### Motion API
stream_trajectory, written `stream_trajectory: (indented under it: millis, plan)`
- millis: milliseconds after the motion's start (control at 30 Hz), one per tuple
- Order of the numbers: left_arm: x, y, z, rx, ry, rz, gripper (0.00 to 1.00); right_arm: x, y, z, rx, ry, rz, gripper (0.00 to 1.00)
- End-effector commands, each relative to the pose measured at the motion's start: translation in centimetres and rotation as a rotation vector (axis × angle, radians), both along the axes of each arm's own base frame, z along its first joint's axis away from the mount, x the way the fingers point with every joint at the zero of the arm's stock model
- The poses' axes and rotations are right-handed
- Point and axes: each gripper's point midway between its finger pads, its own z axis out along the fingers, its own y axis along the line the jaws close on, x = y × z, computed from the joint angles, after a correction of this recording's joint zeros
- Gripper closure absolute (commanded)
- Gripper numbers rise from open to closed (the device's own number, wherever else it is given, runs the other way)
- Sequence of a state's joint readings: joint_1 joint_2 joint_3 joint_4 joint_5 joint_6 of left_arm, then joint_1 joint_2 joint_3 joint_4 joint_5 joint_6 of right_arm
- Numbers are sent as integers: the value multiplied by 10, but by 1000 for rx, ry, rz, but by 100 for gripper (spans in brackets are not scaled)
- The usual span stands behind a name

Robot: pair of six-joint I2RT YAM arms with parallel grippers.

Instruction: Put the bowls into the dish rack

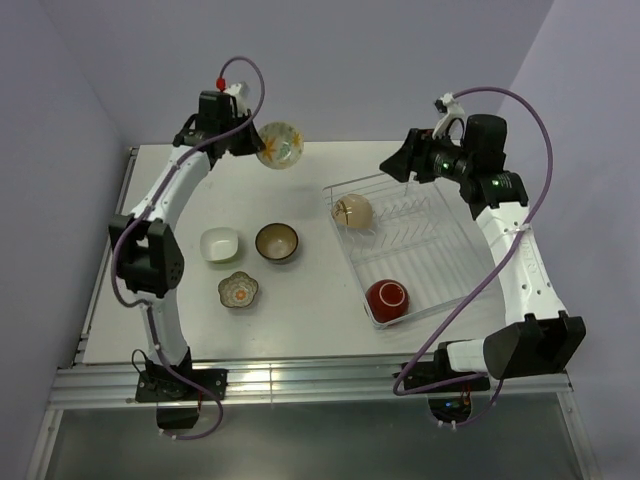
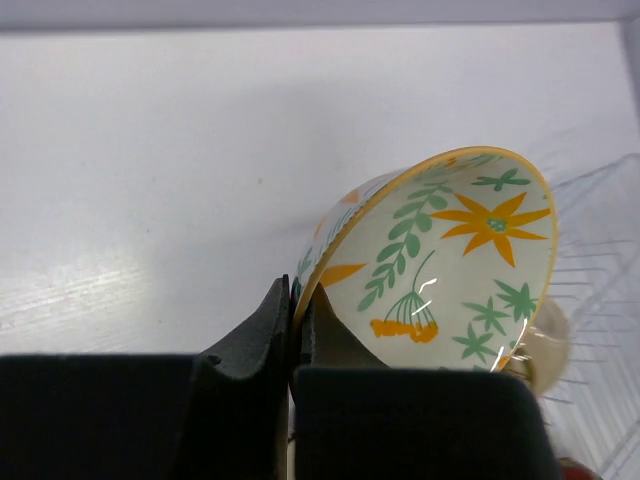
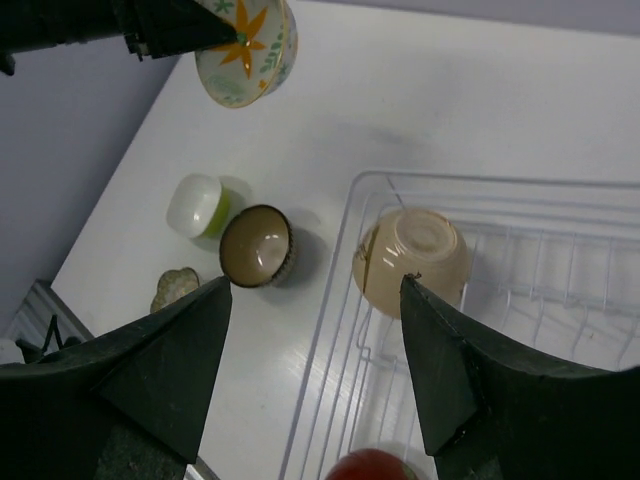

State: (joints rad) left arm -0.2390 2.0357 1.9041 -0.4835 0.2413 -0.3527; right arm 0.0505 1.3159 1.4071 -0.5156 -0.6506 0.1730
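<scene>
My left gripper [image 1: 250, 146] [image 2: 296, 300] is shut on the rim of a cream bowl with orange flowers [image 1: 279, 144] [image 2: 450, 260] [image 3: 245, 50], holding it tilted above the table's far side. The white wire dish rack [image 1: 440, 235] [image 3: 350, 260] lies at the right. In it are an upturned beige bowl [image 1: 352, 211] [image 3: 412, 260] and a red bowl [image 1: 387, 298] [image 3: 375, 467]. My right gripper [image 1: 397, 165] [image 3: 315, 285] hangs open over the rack's far left corner, holding nothing. On the table stand a white bowl with a yellow-green outside [image 1: 219, 243] [image 3: 197, 205], a dark brown bowl [image 1: 277, 242] [image 3: 257, 245] and a flower-shaped patterned bowl [image 1: 239, 290] [image 3: 175, 288].
The white table [image 1: 300, 320] ends at a metal rail along its near edge, where both arm bases are bolted. Purple walls close in the far side and the left and right sides.
</scene>
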Motion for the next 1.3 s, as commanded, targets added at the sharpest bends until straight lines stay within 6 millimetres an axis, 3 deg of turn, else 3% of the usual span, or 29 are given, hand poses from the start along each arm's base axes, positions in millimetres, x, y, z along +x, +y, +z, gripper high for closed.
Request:
stream_trajectory:
  millis: [0,33,67,100,133,167,200,233,267,333,400,500,600,733,1267]
  plan:
    - [-25,-17,115,-27,-240,-58,100,11,11,52,37,-146,2,25]
    - [-34,-30,117,-23,-254,-98,100,11,13,61,15,-188,21,23]
    - [-48,-38,135,-35,-301,-143,100,7,23,65,10,-209,73,21]
    - [-57,-55,152,-45,-385,-220,100,3,28,68,3,-228,117,12]
    - [-69,-63,142,-56,-387,-279,100,-1,30,83,-32,-300,164,7]
    - [-83,-72,152,-91,-435,-351,100,-10,34,84,-42,-301,225,2]
    - [-101,-70,179,-115,-514,-369,100,-13,35,85,-66,-315,262,0]
    - [-106,-73,179,-129,-561,-384,100,-19,35,102,-110,-388,304,0]
    - [-120,-72,193,-145,-596,-408,100,-29,36,97,-111,-345,342,0]
    - [-129,-73,199,-157,-596,-435,100,-40,39,101,-81,-325,381,0]
    - [-152,-79,210,-206,-612,-519,100,-58,47,103,-12,-293,436,0]
    - [-182,-84,222,-292,-638,-601,100,-73,58,93,99,-183,456,0]
    - [-193,-84,220,-311,-620,-612,100,-92,75,88,201,-57,487,0]
    - [-195,-83,213,-305,-611,-605,100,-105,88,102,266,-48,500,0]
    - [-216,-105,217,-334,-615,-651,100,-84,117,76,254,49,425,0]
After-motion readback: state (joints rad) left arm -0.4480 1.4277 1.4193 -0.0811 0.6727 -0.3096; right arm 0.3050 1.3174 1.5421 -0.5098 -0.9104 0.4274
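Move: The patterned bowl, held by its rim in the left fingers, has its middle about 5 cm right of the left hand, roughly 18 cm ahead, 25 cm left and 12 cm below the right gripper. From the left hand, the right gripper is about 17 cm back, 30 cm right and 12 cm above. The pale bowl in the rack lies 8 cm ahead of the right hand, 6 cm left and 27 cm down; the brown bowl is level with it, 27 cm left, 30 cm down. The patterned bowl, still pinched by its rim, is lifted and drawn back towards the right gripper: the left hand goes some 20 cm back, 17 cm up and 10 cm right, turning clockwise and tipping its fingers upward. The right hand comes to meet it, first rising, then left and back, about 10 cm each, turning counter-clockwise as its fingers open wide. ##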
